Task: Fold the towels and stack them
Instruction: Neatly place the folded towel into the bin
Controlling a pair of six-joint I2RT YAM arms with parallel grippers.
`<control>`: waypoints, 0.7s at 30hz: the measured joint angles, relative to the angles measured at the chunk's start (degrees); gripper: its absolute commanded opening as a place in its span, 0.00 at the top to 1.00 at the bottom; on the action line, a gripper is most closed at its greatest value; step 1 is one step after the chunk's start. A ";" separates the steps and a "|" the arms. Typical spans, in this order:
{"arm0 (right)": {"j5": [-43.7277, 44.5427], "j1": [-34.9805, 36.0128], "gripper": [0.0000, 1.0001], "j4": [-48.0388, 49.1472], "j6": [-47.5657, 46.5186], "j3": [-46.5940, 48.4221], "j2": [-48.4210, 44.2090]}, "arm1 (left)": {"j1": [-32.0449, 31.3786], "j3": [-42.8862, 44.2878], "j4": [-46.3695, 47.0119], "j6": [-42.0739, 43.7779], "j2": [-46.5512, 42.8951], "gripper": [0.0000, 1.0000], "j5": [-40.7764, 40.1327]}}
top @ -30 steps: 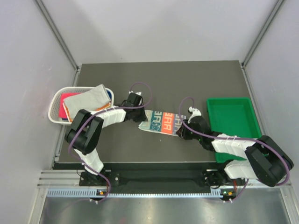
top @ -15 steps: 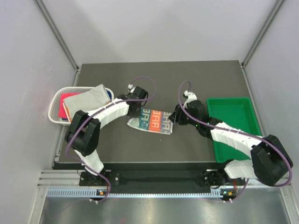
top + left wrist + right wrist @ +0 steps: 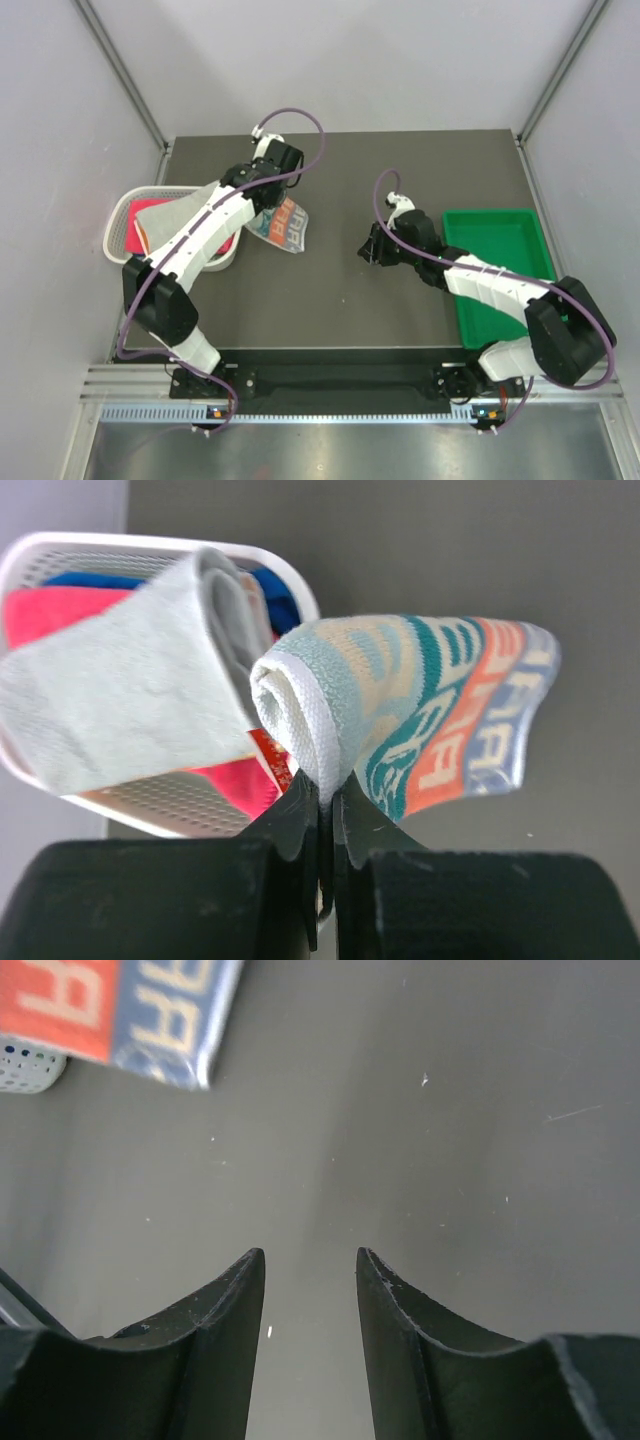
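Note:
The letter-print towel (image 3: pixel 286 223) hangs folded above the table, just right of the white basket. My left gripper (image 3: pixel 268 208) is shut on its white hemmed edge (image 3: pixel 318 748), and the orange, teal and blue print (image 3: pixel 455 715) droops to the right. A grey towel (image 3: pixel 178 214) lies draped over the basket, with a pink-red towel (image 3: pixel 134 240) and a blue one (image 3: pixel 281 592) under it. My right gripper (image 3: pixel 367 250) stands open over bare table at mid-right, apart from every towel. The wrist view shows nothing between its fingers (image 3: pixel 236 1295).
The white mesh basket (image 3: pixel 117 222) sits at the table's left edge. A green plastic tray (image 3: pixel 497 252) lies at the right, beside the right arm. Dark table (image 3: pixel 330 300) stretches between the two arms. Grey walls close in the back and sides.
The right gripper let go of the letter-print towel and opened, rising a little. The left gripper lifted the towel and carried it back and left, to beside the basket.

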 measured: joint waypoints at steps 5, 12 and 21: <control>-0.39 -0.04 0.59 0.00 -0.22 0.00 0.61 | 1.09 5.84 -3.96 3.17 0.00 1.00 -3.21; -1.09 -0.13 0.59 0.15 -0.20 0.00 1.33 | 1.18 12.72 -7.13 6.40 0.00 1.00 -5.40; -1.33 -0.13 0.60 0.22 -0.17 0.00 1.64 | 1.68 19.32 -9.75 8.94 -0.02 1.00 -6.95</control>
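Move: The left hand already holds the folded towel by one end, hanging clear of the table. The white bin's middle is some 17 cm to its left, about 3 cm back and roughly 16 cm below. In the bin, the grey towel on top lies about 16 cm left, level fore and aft; the red towel shows some 24 cm left, 2 cm back. From the idle right hand the bin is about 40 cm left, 6 cm ahead, 6 cm below. The left hand, still pinching the hanging towel, lifts about 11 cm beside the bin while easing slightly left. ##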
